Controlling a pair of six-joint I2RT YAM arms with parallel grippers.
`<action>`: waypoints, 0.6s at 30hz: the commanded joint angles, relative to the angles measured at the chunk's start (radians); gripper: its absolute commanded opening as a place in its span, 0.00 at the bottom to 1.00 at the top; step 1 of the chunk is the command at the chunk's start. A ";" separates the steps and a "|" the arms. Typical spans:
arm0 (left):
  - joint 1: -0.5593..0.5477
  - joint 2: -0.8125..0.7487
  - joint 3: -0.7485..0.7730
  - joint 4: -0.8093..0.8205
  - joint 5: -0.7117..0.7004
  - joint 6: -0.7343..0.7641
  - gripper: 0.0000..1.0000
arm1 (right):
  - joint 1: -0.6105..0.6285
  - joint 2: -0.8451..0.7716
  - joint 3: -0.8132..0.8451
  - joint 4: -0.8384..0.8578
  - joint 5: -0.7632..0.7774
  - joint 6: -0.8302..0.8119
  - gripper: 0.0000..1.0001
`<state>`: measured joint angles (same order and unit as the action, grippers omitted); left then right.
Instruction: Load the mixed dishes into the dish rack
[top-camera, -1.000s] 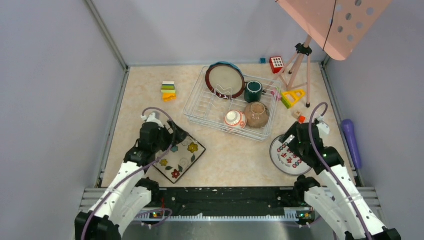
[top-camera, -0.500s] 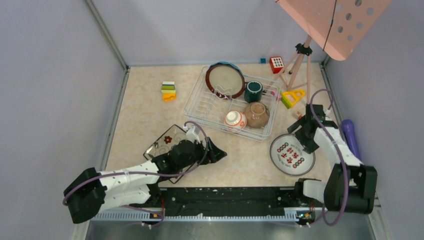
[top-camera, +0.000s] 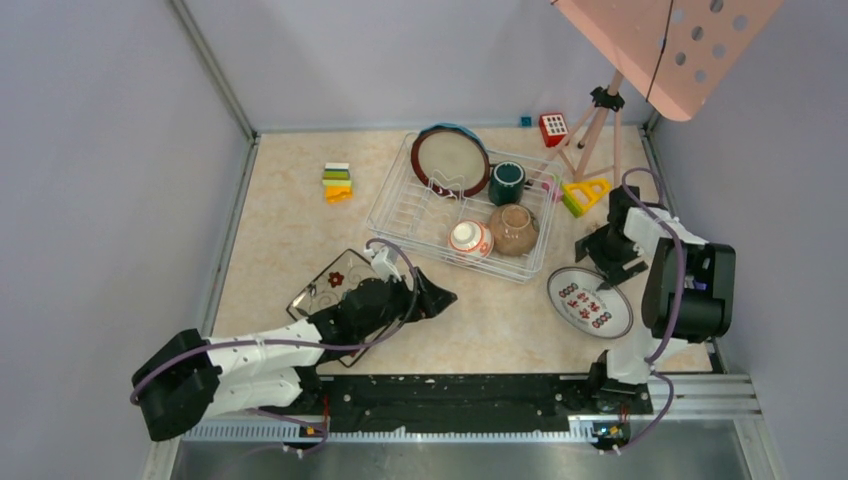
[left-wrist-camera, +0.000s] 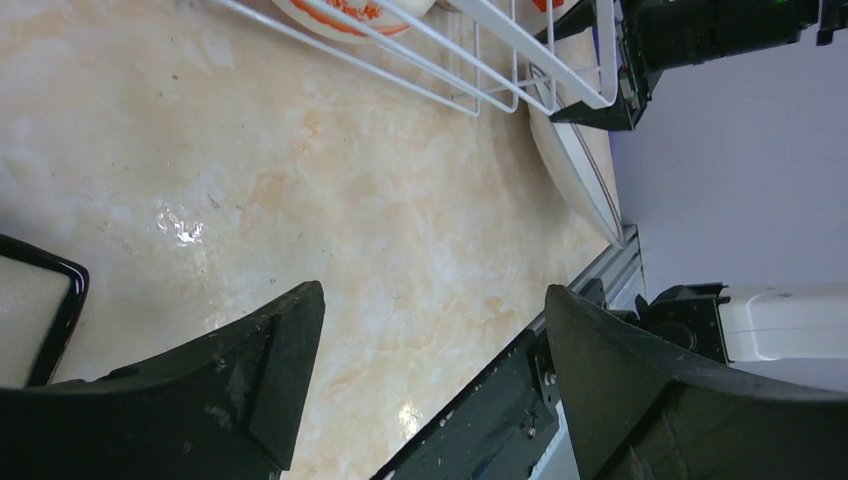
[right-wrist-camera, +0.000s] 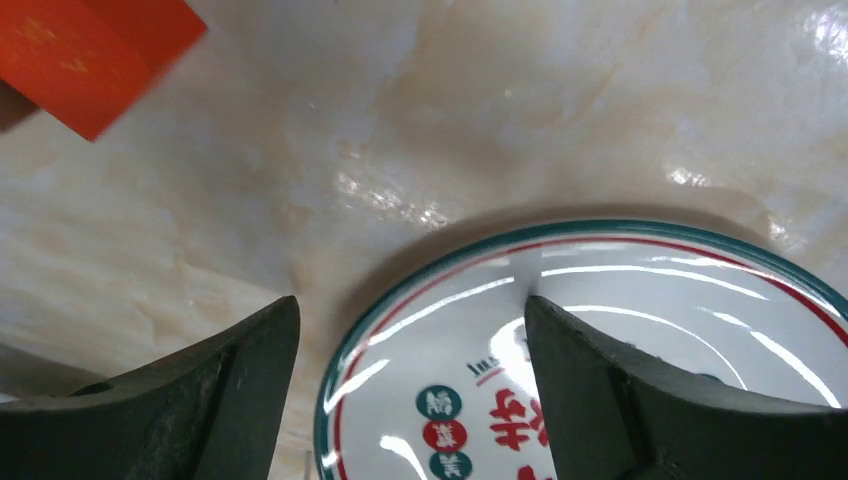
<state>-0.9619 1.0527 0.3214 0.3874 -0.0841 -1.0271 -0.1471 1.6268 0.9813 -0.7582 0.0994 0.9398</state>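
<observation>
The dish rack (top-camera: 420, 215) stands at mid-table holding a brown-rimmed cream plate (top-camera: 450, 160) upright, a teal mug (top-camera: 507, 182), a tan bowl (top-camera: 514, 229) and a red-white bowl (top-camera: 470, 239). The square floral plate (top-camera: 332, 283) lies front left, partly under my left arm. My left gripper (top-camera: 435, 297) is open, over bare table and pointing right; its jaws (left-wrist-camera: 435, 293) hold nothing. The white red-marked plate (top-camera: 590, 302) lies front right. My right gripper (top-camera: 603, 272) is open at its far edge; in the wrist view the gripper (right-wrist-camera: 410, 305) straddles the plate's (right-wrist-camera: 600, 350) rim.
A pink perforated stand on a tripod (top-camera: 600, 110) is at the back right. Toy blocks lie around: a stacked set (top-camera: 337, 182), a yellow triangle (top-camera: 585, 193), a red one (top-camera: 553, 127), an orange one (right-wrist-camera: 90, 55). The rack's near corner (left-wrist-camera: 520, 60) shows ahead of my left gripper.
My left arm swung right, its gripper moving off the square plate, and now reaches across the table. My right arm folded back, bringing its gripper to the white plate's far edge.
</observation>
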 joint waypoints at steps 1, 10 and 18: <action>-0.003 -0.040 0.005 0.019 -0.076 0.031 0.86 | -0.012 0.057 0.001 -0.035 -0.045 0.073 0.80; -0.001 -0.094 0.024 -0.061 -0.087 0.103 0.88 | -0.013 -0.031 -0.089 -0.027 -0.118 0.088 0.00; -0.003 0.038 0.058 0.028 0.128 0.098 0.85 | 0.004 -0.252 -0.137 -0.033 -0.216 0.082 0.00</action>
<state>-0.9619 1.0134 0.3294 0.3340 -0.0956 -0.9398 -0.1516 1.4834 0.8707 -0.7975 -0.0620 1.0218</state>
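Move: At the plate's far rim, the right hand has its open fingers over the edge; the plate's middle is about 7 cm back and 2 cm left, slightly higher because the plate is tipped up. The red block is some 7 cm ahead and 2 cm right; the brown bowl in the dish rack stands about 10 cm ahead, 19 cm left. From the left hand, the plate is some 33 cm right, 2 cm back and 8 cm lower. Closing from wide open to fully shut at the plate's far rim, the right fingers end with nothing between them. The hand barely sinks at first, then slides left and back, about 3 cm each way, along the rim's far left side, lifting about a centimetre at the last, while the wrist rolls some 10 degrees, its left side rising. ##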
